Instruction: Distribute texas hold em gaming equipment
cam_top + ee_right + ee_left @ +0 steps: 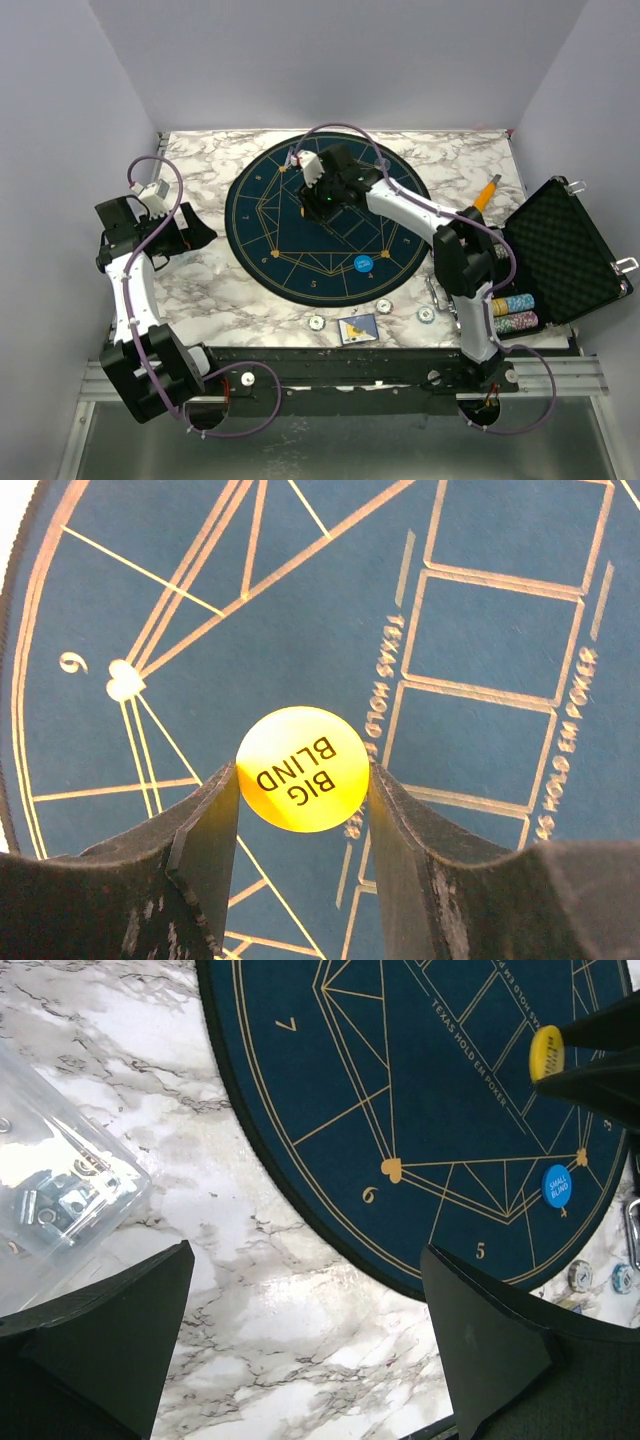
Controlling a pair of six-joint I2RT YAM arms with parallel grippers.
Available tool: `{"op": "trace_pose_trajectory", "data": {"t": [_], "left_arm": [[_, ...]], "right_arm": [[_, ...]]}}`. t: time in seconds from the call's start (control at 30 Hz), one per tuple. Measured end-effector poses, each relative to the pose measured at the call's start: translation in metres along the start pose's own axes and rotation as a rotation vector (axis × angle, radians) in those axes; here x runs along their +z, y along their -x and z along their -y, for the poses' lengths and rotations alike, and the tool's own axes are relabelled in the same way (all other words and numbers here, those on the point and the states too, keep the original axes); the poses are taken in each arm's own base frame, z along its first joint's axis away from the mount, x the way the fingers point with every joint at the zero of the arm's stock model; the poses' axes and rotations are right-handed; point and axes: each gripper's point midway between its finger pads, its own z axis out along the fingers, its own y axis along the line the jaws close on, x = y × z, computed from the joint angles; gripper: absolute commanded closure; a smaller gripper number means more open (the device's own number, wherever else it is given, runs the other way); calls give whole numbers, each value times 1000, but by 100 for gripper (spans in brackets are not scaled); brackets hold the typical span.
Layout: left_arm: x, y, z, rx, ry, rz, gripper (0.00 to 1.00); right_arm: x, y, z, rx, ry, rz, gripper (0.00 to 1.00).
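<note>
My right gripper (303,785) is shut on a yellow "BIG BLIND" button disc (303,768), held by its edges over the round blue Texas Hold'em mat (480,620). From above, this gripper (318,200) is near the mat's centre (290,255). The left wrist view shows the yellow disc (547,1052) too. A blue "SMALL BLIND" disc (363,264) lies on the mat's near right part. Three whitish chips (316,322) (384,305) (426,314) and a card (358,329) lie on the marble near the front edge. My left gripper (195,232) is open and empty at the left, over bare marble (310,1340).
An open black foam-lined case (560,250) sits at the right with stacked chips (515,312) in it. An orange-handled tool (487,192) lies behind it. A clear plastic bag of small metal parts (60,1190) lies left of the mat.
</note>
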Motion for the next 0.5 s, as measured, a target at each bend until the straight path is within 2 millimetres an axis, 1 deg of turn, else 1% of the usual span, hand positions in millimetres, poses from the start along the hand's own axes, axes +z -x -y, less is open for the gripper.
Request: {"op": "trace_pose_trajectory", "data": {"t": [0.03,0.07,0.13,0.17,0.3,0.43,0.5], "left_arm": [[0,0,0,-7,-3,0,2],[-1,0,-1,-13,-6,0,2],[-2,0,-1,-20,-10,3,2],[-3,1,-2,-23,-10,6,2],[-4,2,-4,-33,-5,13,2],[-6,2,-6,-40,0,18,2],[-7,3,-8,-43,4,21,1]], "right_arm": [[4,7,1,-6,0,17,62],[11,14,-12,-24,19,26,62],[28,27,-23,-40,39,46,62],[35,30,-26,-44,46,54,62],[68,34,-43,-43,79,65,62],[92,41,-52,-33,101,85,62],[101,45,-58,-31,110,96,62]]}}
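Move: The right hand already pinches the yellow big blind chip; the 7 mark on the mat's left side, where it seems bound, is about 16 cm to its left, 3 cm farther out and 8 cm below. The mat's lower-left gold corner mark lies some 9 cm left and 6 cm back, the small blind chip about 13 cm right and 9 cm back. From the left hand the 7 mark is roughly 14 cm ahead, 13 cm right and 14 cm down. Still pinching the big blind chip by its edges, the right hand carries it left across the mat towards the 7 mark, about 12 cm. It travels nearly level at first, then sinks by almost 4 cm, slowing towards the end; the wrist rolls and turns counter-clockwise only slightly. ##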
